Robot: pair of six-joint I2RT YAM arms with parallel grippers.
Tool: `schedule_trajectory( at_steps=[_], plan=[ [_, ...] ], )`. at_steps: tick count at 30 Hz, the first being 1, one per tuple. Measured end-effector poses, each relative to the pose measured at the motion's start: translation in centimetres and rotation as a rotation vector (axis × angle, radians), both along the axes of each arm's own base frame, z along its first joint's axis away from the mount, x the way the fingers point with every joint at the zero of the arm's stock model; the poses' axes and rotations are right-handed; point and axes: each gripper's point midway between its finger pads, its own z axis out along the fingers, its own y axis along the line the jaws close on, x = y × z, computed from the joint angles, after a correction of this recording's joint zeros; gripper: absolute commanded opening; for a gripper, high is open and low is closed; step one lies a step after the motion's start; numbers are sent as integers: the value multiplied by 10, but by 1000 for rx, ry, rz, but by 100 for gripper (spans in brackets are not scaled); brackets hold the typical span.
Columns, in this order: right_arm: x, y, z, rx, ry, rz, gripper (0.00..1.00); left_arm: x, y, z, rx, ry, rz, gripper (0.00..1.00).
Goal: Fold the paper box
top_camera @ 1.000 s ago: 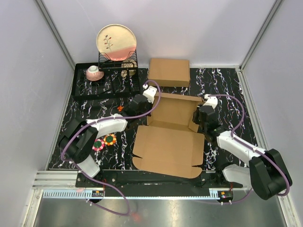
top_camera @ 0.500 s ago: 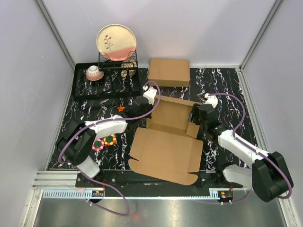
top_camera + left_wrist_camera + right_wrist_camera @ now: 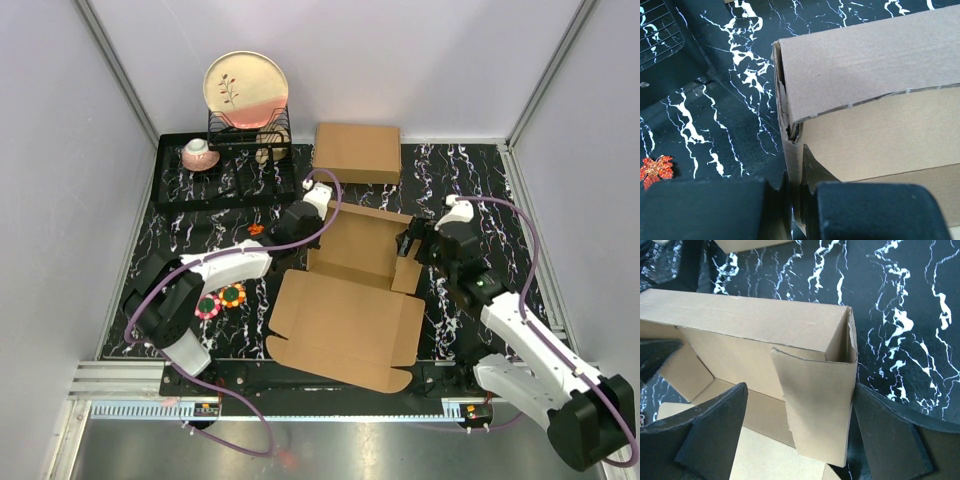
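The paper box (image 3: 350,300) lies half made up in the middle of the mat, its tray part at the back and its lid panel spread flat toward the arms. My left gripper (image 3: 306,238) is shut on the tray's left side wall (image 3: 792,165), one finger on each face of it. My right gripper (image 3: 411,250) stands open at the tray's right end. Its fingers (image 3: 715,430) straddle the upright right side flap (image 3: 817,405) without pinching it, and the right-hand one sits close against the flap's outer fold.
A made-up brown cardboard box (image 3: 357,152) sits at the back centre. At the back left, a black dish rack (image 3: 225,175) holds a plate (image 3: 246,88) and a cup (image 3: 199,153). Flower toys (image 3: 220,299) and a red leaf (image 3: 254,229) lie left of the paper box.
My right gripper has opened and let go of the right side flap, and the right arm has drawn back to the right. The paper box has shifted slightly left and turned a little.
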Motion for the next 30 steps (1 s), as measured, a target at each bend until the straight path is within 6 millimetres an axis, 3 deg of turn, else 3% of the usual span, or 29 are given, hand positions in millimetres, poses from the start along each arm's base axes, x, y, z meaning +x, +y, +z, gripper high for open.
schedule_trajectory(
  at_steps=[4,9,19,26,30],
  plan=[
    [-6,3,19,27,-32,26,93,1,3,0,7,-3,17,0],
    [-19,-4,24,41,-60,22,89,3,6,0,13,-7,24,0],
    [-44,-15,-36,39,36,-9,83,6,9,0,14,-7,33,0],
    [-32,-10,-55,25,87,-19,67,6,9,0,12,-8,33,0],
    [-23,-5,-56,38,72,-21,65,6,10,0,14,-7,35,0]
  ],
)
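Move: Roughly 6 cm below the right hand, about 1 cm left and hardly any way ahead or back, stands the middle of the box's right side flap. The middle of the far wall's top strip is some 5 cm ahead and 8 cm left of this hand, the flat front panel about 15 cm back and 13 cm left. The left hand still grips the box's far left corner; that right flap lies some 20 cm right and 3 cm back of it, nearly level. Up a couple of centimetres and back about 4 cm first, the right hand then sinks roughly 8 cm from its highest point and comes forward 2 cm again to bring its fingers astride the right flap's lower outer edge, narrowing from wide open to about two thirds. The left hand keeps its pinch on the far left corner and eases it about 1 cm left and slightly forward. ##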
